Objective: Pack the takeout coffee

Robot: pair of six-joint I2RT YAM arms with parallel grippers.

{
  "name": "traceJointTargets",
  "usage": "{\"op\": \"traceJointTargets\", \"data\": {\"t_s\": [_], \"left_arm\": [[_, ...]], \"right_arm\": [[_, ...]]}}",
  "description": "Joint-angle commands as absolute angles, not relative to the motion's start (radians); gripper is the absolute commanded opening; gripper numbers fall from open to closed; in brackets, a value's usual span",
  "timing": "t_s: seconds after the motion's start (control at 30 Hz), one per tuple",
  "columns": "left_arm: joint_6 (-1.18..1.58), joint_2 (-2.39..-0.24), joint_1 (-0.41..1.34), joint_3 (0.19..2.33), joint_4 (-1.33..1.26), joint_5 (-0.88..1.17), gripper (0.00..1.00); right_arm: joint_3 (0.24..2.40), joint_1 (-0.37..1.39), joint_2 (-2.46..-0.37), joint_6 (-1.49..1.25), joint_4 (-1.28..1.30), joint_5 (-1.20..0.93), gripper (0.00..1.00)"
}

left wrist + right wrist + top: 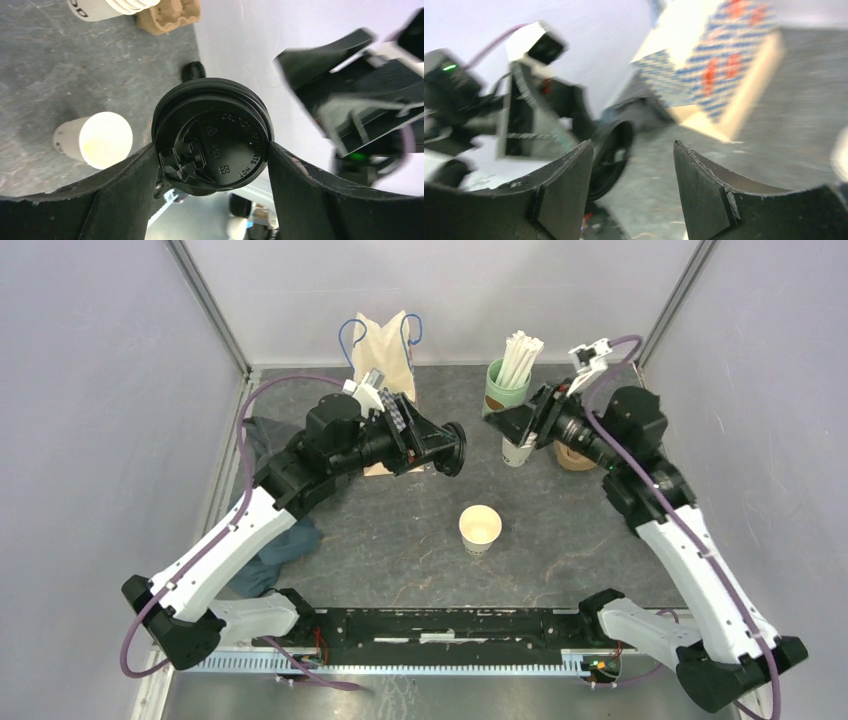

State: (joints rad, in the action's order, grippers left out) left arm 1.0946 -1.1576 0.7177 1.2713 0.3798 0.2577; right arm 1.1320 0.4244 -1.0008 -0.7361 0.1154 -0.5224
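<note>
A round black plastic lid (212, 142) sits upright on its edge between the fingers of my left gripper (212, 150), which is shut on its rim above the table's middle (452, 448). Below it an open white paper cup (480, 528) stands upright with no lid; it also shows beside the lid in the left wrist view (97, 140). My right gripper (492, 418) hangs open with nothing between its fingers (631, 150), and the lid (611, 155) appears edge-on past its left finger. A stack of white cups (517, 452) stands just under the right gripper.
A green cup of white straws (508, 380) stands at the back right. The brown pulp carrier (575, 455) lies under the right arm. A paper bag with blue handles (385, 350) stands at the back. A dark cloth (270, 540) lies at the left.
</note>
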Motion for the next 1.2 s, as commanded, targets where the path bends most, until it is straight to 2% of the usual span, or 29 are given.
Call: {"op": "traceJointTargets", "data": {"t_s": [0.0,0.13,0.27,0.33,0.53,1.17], "left_arm": [[0.919,-1.181,0.781,1.349,0.539,0.134,0.76],[0.828,-1.289,0.932,1.407,0.627,-0.042,0.76],[0.714,-1.43,1.037,1.502,0.75,-0.2,0.76],[0.672,-1.496,1.082,1.54,0.803,-0.269,0.75],[0.617,-1.62,1.172,1.61,0.903,-0.41,0.75],[0.544,-1.831,1.201,1.721,0.906,-0.409,0.77]], "right_arm": [[1.37,0.418,-1.002,-0.285,0.768,-0.036,0.69],[1.396,0.417,-0.956,-0.193,0.889,0.188,0.76],[1.378,0.418,-0.898,-0.19,0.927,0.315,0.87],[1.351,0.416,-0.86,-0.197,0.915,0.334,0.98],[1.285,0.417,-0.782,-0.216,0.886,0.359,0.98],[1.259,0.417,-0.738,-0.228,0.846,0.333,0.98]]}}
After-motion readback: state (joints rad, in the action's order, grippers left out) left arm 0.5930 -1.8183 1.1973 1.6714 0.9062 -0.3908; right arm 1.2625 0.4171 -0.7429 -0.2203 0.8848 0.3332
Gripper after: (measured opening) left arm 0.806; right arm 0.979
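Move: The open cup that the left hand's black lid is meant for stands roughly 3 cm back, 8 cm to the right and 27 cm below the left hand. The stack of cups is some 18 cm ahead of this hand and 16 cm to its right, and the paper bag about 22 cm ahead and 12 cm to its left. From the empty right hand, the open cup is roughly 5 cm back, level sideways and 31 cm below. Still pinching the black lid by its edges, the left hand sinks some 20 cm, also swinging about 8 cm to the right, to bring the lid down over the open cup, its fingers tipping from nearly level to steeply downward; its descent is fast, then slower. The right hand, already clear, withdraws rightward, lowering somewhat, turns clockwise with fingers tipping down, and opens fully. ##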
